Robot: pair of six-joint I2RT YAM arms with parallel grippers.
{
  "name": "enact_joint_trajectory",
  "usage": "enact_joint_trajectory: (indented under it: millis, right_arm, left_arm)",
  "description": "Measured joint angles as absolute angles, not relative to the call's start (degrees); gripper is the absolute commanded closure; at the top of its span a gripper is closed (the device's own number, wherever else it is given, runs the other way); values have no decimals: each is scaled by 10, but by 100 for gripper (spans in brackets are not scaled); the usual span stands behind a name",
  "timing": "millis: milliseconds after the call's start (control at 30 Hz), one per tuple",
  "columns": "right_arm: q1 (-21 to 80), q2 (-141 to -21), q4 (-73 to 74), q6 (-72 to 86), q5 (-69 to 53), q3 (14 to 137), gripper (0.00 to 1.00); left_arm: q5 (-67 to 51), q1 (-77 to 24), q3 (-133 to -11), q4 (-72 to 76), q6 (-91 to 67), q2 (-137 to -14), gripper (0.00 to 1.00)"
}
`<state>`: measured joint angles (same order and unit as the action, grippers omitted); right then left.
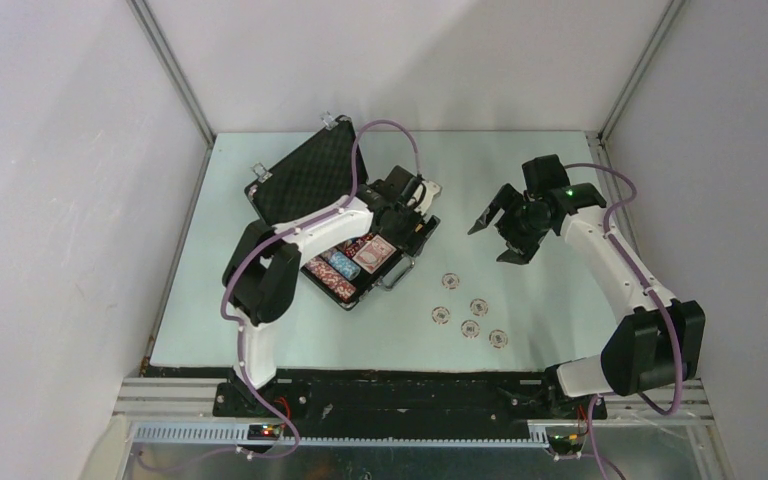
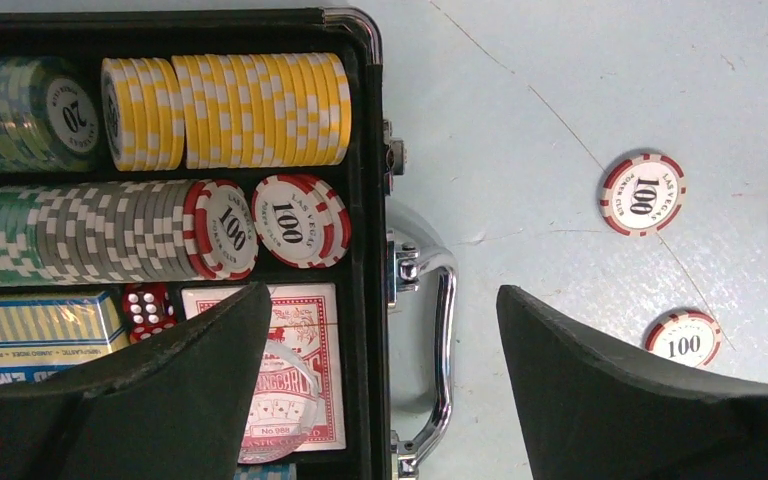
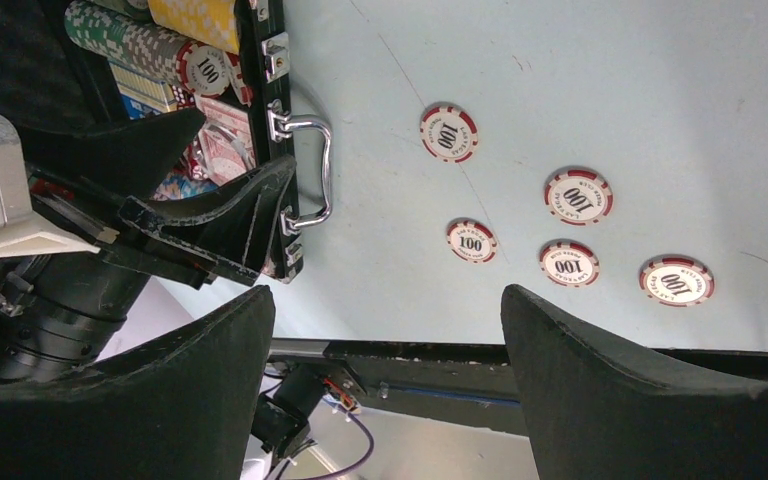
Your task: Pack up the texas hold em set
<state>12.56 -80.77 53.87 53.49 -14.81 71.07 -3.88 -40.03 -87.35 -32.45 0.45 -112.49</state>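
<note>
The black case (image 1: 260,205) of the texas hold em set lies open at the table's left, lid up. Rows of yellow chips (image 2: 260,110), grey and green chips (image 2: 90,235) and red 100 chips (image 2: 300,220) fill it. Below them are a red card deck (image 2: 300,340), a blue deck (image 2: 40,325) and red dice (image 2: 147,308). My left gripper (image 2: 382,300) hangs open over the case's front wall and silver handle (image 2: 445,350), holding nothing. Several loose red 100 chips (image 1: 471,328) lie on the table to the right. My right gripper (image 1: 498,240) hovers open and empty above them.
A round clear disc (image 2: 278,395) rests on the red deck. White walls with metal frame posts (image 1: 175,70) close in the table on three sides. A black rail (image 1: 410,385) with the arm bases runs along the near edge.
</note>
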Motion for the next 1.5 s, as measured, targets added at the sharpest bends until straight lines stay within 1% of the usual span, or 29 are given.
enact_joint_trajectory:
  millis: [367, 667, 800, 867, 1033, 1167, 1200, 1267, 1333, 1367, 1433, 1467, 1500]
  right_arm:
    - [126, -811, 539, 533, -148, 711, 15]
    - [126, -812, 539, 534, -149, 706, 15]
    - [126, -812, 539, 535, -152, 701, 15]
    - [126, -812, 539, 535, -152, 701, 15]
    - [126, -812, 539, 535, -152, 701, 15]
    - [126, -812, 539, 535, -152, 701, 15]
    - [126, -812, 539, 535, -152, 701, 15]
    - [126, -812, 539, 535, -152, 701, 15]
    - [126, -812, 539, 535, -152, 701, 16]
    - [126, -812, 538, 535, -152, 701, 16]
    - [126, -812, 538, 535, -152, 701, 16]
    - [126, -812, 539, 535, -152, 701, 16]
    - [126, -812, 538, 535, -152, 701, 16]
  left_arm:
    - [-16, -400, -943, -351, 13, -1180, 10]
    - [8, -400, -946, -365, 15, -1213, 10]
    - [10, -400, -954, -371, 15, -1227, 13]
    - [8, -400, -957, -371, 15, -1233, 16]
    - [-7, -400, -957, -370, 16, -1236, 18]
    - [-21, -400, -957, -370, 22, -1236, 31]
    - [-28, -400, -957, -369, 25, -1236, 38]
    - [-40, -401, -957, -369, 30, -1236, 44]
    - [-53, -403, -957, -370, 33, -1236, 46]
    - [-57, -403, -957, -370, 35, -1236, 45]
    - [-62, -404, -957, -371, 37, -1235, 42]
    - [-63, -404, -957, -371, 39, -1235, 36]
    - [-64, -404, -957, -371, 40, -1235, 33]
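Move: The loose red-and-white 100 chips, leaning in the case at the end of the grey chip row, lie about 4 cm ahead of the left hand, 1 cm to its left and 6 cm below. The yellow chips sit about 9 cm straight ahead, the red card deck roughly 1 cm ahead and 6 cm left, and the case handle 4 cm back and 1 cm left. From the right hand the loose chips are some 9 cm ahead, 17 cm left and 15 cm down. Bring the open left gripper about 2 cm forward, then sink it nearly 5 cm so the fingers straddle the handle-side wall of the case, one inside behind the loose red chips, one outside. Then draw back and to the right by 1 to 2 cm, closing to a little over half open, so the inner finger presses the chips against the wall. ##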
